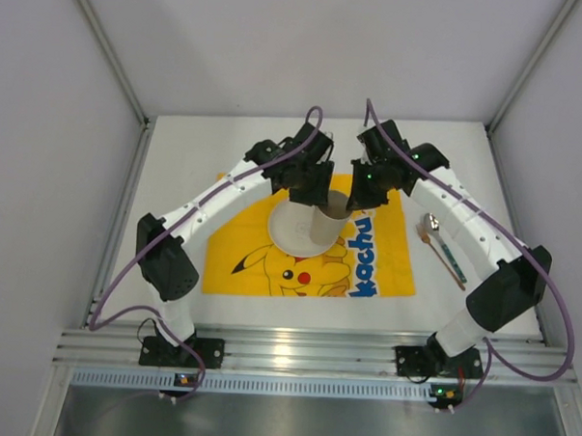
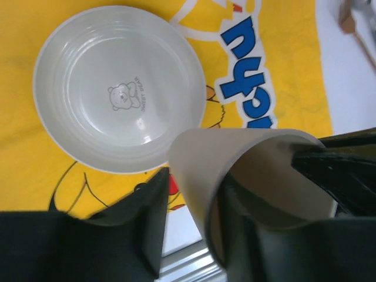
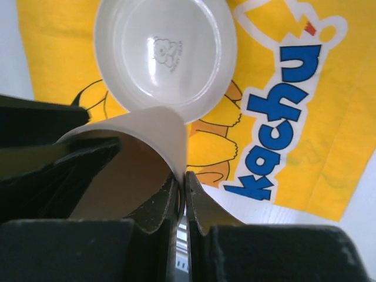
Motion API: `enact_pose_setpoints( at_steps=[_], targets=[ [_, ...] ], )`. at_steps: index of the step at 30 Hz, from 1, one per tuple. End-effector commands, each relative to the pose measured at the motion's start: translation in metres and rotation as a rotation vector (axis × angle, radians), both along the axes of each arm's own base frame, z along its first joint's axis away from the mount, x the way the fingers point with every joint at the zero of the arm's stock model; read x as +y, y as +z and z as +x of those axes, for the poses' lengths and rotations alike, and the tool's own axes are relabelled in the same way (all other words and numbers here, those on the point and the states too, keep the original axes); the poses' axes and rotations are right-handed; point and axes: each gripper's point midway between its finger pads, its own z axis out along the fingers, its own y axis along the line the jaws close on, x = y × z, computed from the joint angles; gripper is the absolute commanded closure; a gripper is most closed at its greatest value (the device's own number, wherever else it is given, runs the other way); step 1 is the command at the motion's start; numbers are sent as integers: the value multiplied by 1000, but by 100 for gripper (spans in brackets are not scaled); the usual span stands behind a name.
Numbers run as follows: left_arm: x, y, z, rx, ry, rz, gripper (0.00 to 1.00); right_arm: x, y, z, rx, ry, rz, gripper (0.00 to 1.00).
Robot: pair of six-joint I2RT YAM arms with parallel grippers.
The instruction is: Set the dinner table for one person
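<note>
A beige cup (image 1: 329, 223) hangs tilted between both grippers, above the yellow Pikachu mat (image 1: 381, 265) on the white dinner table (image 1: 177, 170). My right gripper (image 3: 183, 181) is shut on the cup (image 3: 153, 141), pinching its wall at the rim. My left gripper (image 2: 194, 188) straddles the opposite wall of the cup (image 2: 202, 164): one finger sits inside it, and the outer finger (image 2: 147, 217) stands off the wall with a gap showing. A white plate (image 1: 288, 232) with a bear print lies on the mat just below and left of the cup.
A spoon (image 1: 431, 224) and a thin wooden-handled utensil (image 1: 450, 261) lie on the bare table right of the mat, close under the right forearm. Aluminium rails (image 1: 295, 351) edge the near side, and grey walls enclose the table.
</note>
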Motion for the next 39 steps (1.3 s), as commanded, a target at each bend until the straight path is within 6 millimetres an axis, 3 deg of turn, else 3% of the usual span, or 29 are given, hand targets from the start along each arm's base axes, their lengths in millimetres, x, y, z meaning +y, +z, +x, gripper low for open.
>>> enact_pose_setpoints(
  at_steps=[1, 2, 3, 6, 12, 17, 26, 31, 32, 33, 34, 39],
  targets=[
    [-1, 43, 10, -85, 57, -84, 52, -21, 0, 11, -28, -68, -86, 100],
    [2, 45, 12, -100, 74, -76, 45, -21, 0, 12, -27, -67, -96, 100],
    [3, 47, 14, -109, 87, -76, 22, -31, -2, 16, -36, -90, -146, 100],
    [20, 65, 22, -188, 165, -61, 2, -46, 1, 27, -52, -126, -206, 100],
    [55, 98, 22, -309, 251, -42, 2, -81, -1, 63, -73, -226, -254, 100],
    [80, 86, 8, -285, 281, 11, 2, -107, -13, 99, -87, -317, -280, 100],
    [100, 66, -26, -211, 297, 5, 2, -104, -50, 147, -130, -402, -258, 100],
    [111, 65, -34, -211, 293, 28, 2, -117, -69, 148, -160, -465, -298, 100],
    [112, 65, -35, -213, 290, 30, 2, -115, -56, 154, -229, -484, -260, 100],
    [113, 64, -37, -211, 288, 33, 2, -117, -70, 146, -215, -479, -269, 100],
    [114, 64, -37, -212, 287, 33, 2, -117, -64, 148, -244, -487, -246, 100],
    [112, 59, -38, -207, 268, 35, 2, -113, -83, 139, -178, -462, -260, 100]
  ],
)
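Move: The cup hangs between both hands by its rim: from the right hand, whose fingers are already shut on it, its middle is about 4 cm left, level fore-and-aft and 5 cm below; from the left, 4 cm right and 5 below. Its spot near the mat's far right corner is some 13 cm ahead, 8 right and 20 below the right hand; the plate is 6 ahead, 12 left, the spoon 3 ahead, 28 right, both 20 below. The left fingers spread wide and let go of the cup's rim, and that hand draws off to the left by about 11 cm, first rising some 9 cm and then sinking partway, its wrist turning slightly counter-clockwise. The right hand keeps its pinch on the right side of the rim and carries the cup forward about 13 cm and nearly as far right, away from the plate, swinging clockwise some 25 degrees and lowering it about 9 cm, mostly in the second half, towards the mat's far right corner. ##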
